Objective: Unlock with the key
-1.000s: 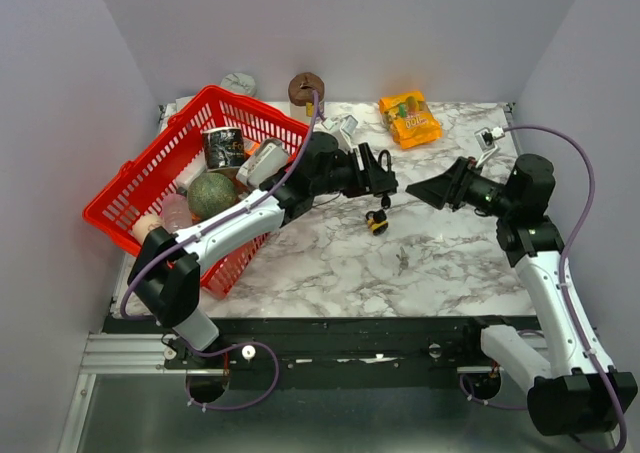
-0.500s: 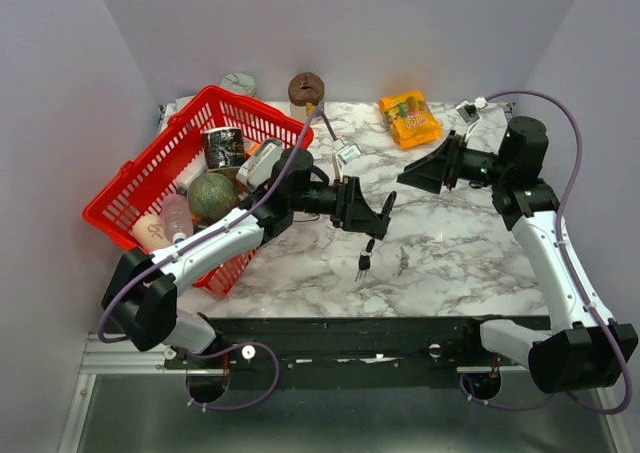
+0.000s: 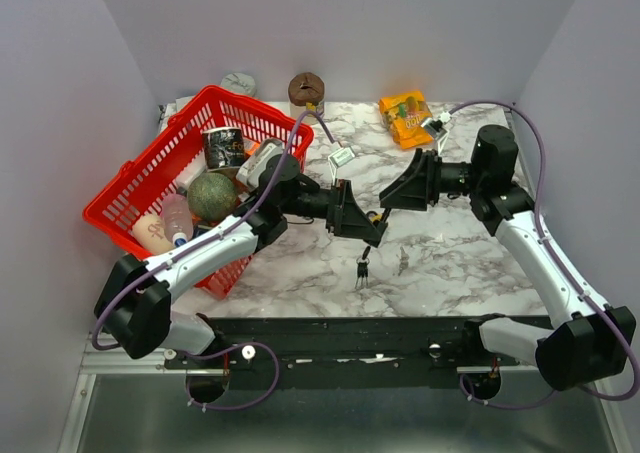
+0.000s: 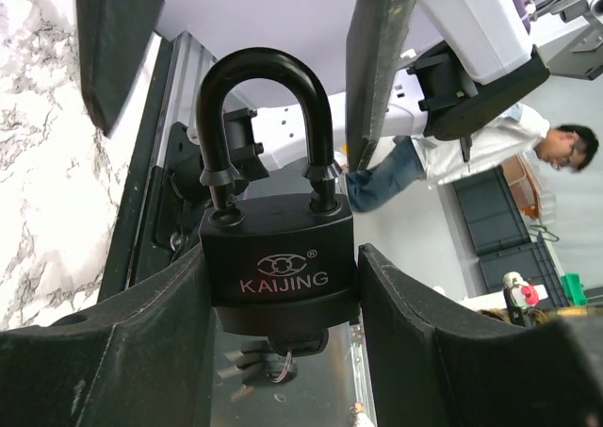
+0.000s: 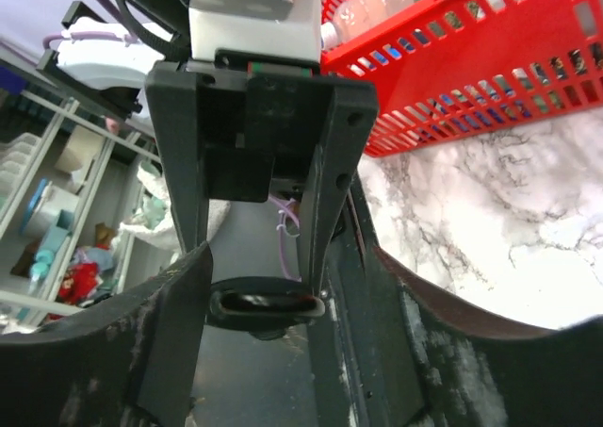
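A black padlock [image 4: 281, 257] marked KAIJING is held up off the table, and my left gripper [image 4: 283, 257] is shut on its body. The shackle [image 4: 264, 78] looks seated in the body. A key [image 4: 294, 340] sits in the keyhole underneath, and a ring with more keys [image 3: 362, 269] hangs from it. My right gripper [image 5: 287, 262] faces the lock from the right, open. Its fingers [image 4: 382, 59] stand on either side of the shackle [image 5: 267, 304], one close against it and the other apart. From above, the two grippers meet near the padlock [image 3: 374, 216].
A red basket [image 3: 140, 188] holding a melon, a can and bottles stands at the left. An orange snack pack [image 3: 409, 118] and a brown-topped jar are towards the back.
My left arm has brought the padlock nearer the front edge. The right gripper has swung left to meet it, and its fingers now flank the shackle.
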Controlling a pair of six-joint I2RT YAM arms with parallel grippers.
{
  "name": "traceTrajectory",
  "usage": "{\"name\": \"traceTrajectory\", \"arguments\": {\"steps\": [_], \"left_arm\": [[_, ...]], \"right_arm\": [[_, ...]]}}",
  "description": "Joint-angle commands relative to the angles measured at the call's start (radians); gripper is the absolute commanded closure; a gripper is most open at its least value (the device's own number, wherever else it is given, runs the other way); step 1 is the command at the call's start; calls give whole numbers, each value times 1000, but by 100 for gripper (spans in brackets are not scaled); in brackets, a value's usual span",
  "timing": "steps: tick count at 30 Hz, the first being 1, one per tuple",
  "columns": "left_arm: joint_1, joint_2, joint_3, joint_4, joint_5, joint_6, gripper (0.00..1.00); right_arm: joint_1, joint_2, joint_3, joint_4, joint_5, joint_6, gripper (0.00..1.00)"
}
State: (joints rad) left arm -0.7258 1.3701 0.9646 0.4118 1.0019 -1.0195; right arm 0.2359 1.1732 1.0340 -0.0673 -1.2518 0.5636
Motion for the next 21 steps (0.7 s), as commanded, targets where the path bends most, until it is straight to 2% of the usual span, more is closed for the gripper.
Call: {"name": "traceTrajectory", "arguments": {"steps": [1,7,15,18,21], "left_arm": [[6,-60,-1,88,-14,-5,100],[9,-92,-1,-17,-62,59,100],[16,-120,25,-232,-205,182,100],[16,-137,42,-316,-270,223,100],[11,-138,62,-390,-316,266,100]], "right_arm": [[2,-20,-40,109,-74,79,35],[2,-26,-51,141,-72,108,48],[2,-6,-42,136,-63,124,62],[2,3,-28,80,-35,92,65],[2,28,23,-75,6,-11,67]]}}
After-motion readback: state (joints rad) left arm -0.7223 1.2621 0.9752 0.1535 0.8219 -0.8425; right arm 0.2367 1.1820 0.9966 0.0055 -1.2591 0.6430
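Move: The black padlock is already held by its body in the left gripper. Its shackle reaches about 4 cm forward and 2 cm right of the left hand, and stands between the open right fingers, roughly 1 cm back and 1 cm left of the right hand point. The keys hang from the lock's bottom some 5 cm back, 2 cm left and 4 cm below the left hand; the yellow padlock lies about 15 cm ahead, 2 cm right and 25 cm below it. Close the right fingers on the padlock's shackle until they pinch it from both sides, holding the right hand nearly in place. Keep the left grip on the lock body and, as the right fingers settle, ease the left hand forward and left by about 2 cm in all, sinking slightly and turning some 10 degrees counter-clockwise. ##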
